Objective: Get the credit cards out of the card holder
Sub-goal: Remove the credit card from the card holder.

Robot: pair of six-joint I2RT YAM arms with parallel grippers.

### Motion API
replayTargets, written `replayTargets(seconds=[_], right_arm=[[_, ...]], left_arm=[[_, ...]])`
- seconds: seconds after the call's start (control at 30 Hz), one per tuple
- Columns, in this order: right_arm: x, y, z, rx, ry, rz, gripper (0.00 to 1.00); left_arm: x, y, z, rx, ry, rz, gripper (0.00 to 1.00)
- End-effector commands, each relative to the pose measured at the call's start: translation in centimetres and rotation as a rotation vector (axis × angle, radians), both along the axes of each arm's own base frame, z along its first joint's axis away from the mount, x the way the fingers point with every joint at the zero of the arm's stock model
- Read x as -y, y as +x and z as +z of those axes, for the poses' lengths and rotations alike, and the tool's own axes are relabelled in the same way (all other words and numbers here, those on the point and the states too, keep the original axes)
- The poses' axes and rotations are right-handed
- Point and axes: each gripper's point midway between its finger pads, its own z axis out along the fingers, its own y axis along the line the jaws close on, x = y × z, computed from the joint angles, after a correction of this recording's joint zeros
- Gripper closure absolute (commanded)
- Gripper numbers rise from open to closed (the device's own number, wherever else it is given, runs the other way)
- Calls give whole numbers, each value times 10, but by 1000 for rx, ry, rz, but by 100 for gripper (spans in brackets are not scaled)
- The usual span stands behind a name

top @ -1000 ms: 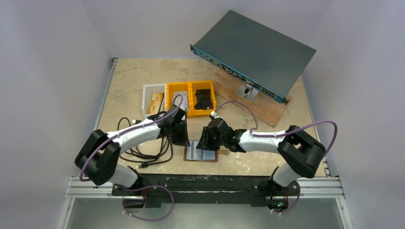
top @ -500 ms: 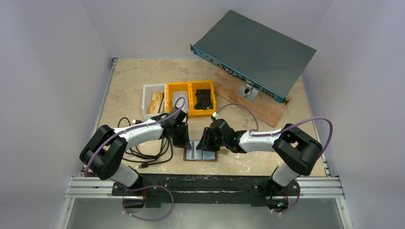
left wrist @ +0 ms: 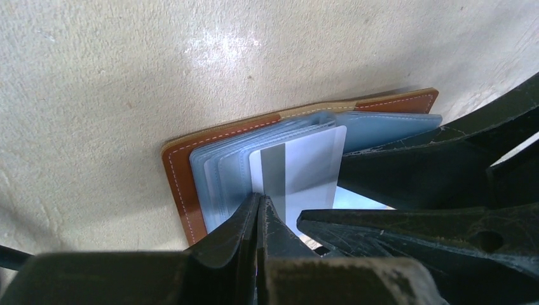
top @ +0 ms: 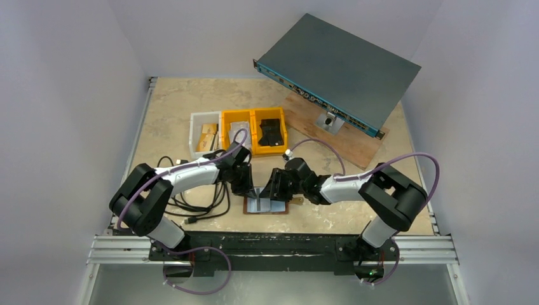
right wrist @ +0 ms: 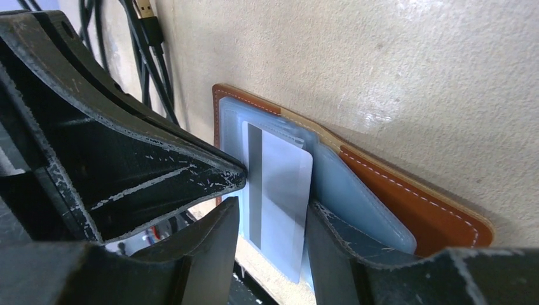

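Note:
The brown card holder [top: 283,211] lies open on the table near the front, its blue clear pockets up [left wrist: 181,184] [right wrist: 419,203]. A white credit card [left wrist: 305,165] [right wrist: 279,190] with a grey stripe sticks out of one pocket. My left gripper [top: 249,189] [left wrist: 259,202] is shut, its closed tips resting against the card's striped edge; nothing shows between them. My right gripper [top: 274,190] [right wrist: 273,206] is open and straddles the card across its width, with a thin gap on the stripe side. Its dark fingers [left wrist: 407,171] crowd the holder's other side.
A tangle of black cables [top: 191,197] [right wrist: 149,51] lies left of the holder. Behind it stand a white bin [top: 196,121] with tan cards and two yellow bins [top: 253,114], one holding a chunky black object [top: 270,132]. A grey network switch [top: 337,70] leans on a wooden board [top: 346,143] at the back right.
The left arm's elbow has swung right and its shut gripper has edged in toward the holder. The right gripper's jaws have widened slightly around the card.

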Motion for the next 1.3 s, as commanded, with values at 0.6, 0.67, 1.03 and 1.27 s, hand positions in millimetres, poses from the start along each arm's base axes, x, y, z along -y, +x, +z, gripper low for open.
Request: replayTargets(seconds=[0.6,0.67,1.03,1.27], right_arm=[[27,-9,4,-93,389,-86,70],[28,-8,4,-97,409,-93,75],[29,-9,6,-117,498,-112,99],[43,-7,-4,-109,437,-164,100]], left_arm=[[-33,-12,-42,-65,185,114,100],[-33,-12,-42,-65,186,114,100],[-33,-12,-42,-66,187,106,100],[-41,-11,-44,-65,212,119,100]])
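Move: The credit card lies almost straight below the right fingers, about 1 cm down and 1 cm back. The card holder beneath has its middle some 1 cm right, 2 cm back and 2 cm down, with its strap about 10 cm right and 2 cm back. From the left fingertips, the credit card's middle is 3 cm right and 1 cm back, about 1 cm down, and the nearest cables lie about 12 cm left, level with them. Right hand backs 3.5 cm rightward, its pointing flattening 25 degrees, and shuts at the card's right edge; left stays by it. ##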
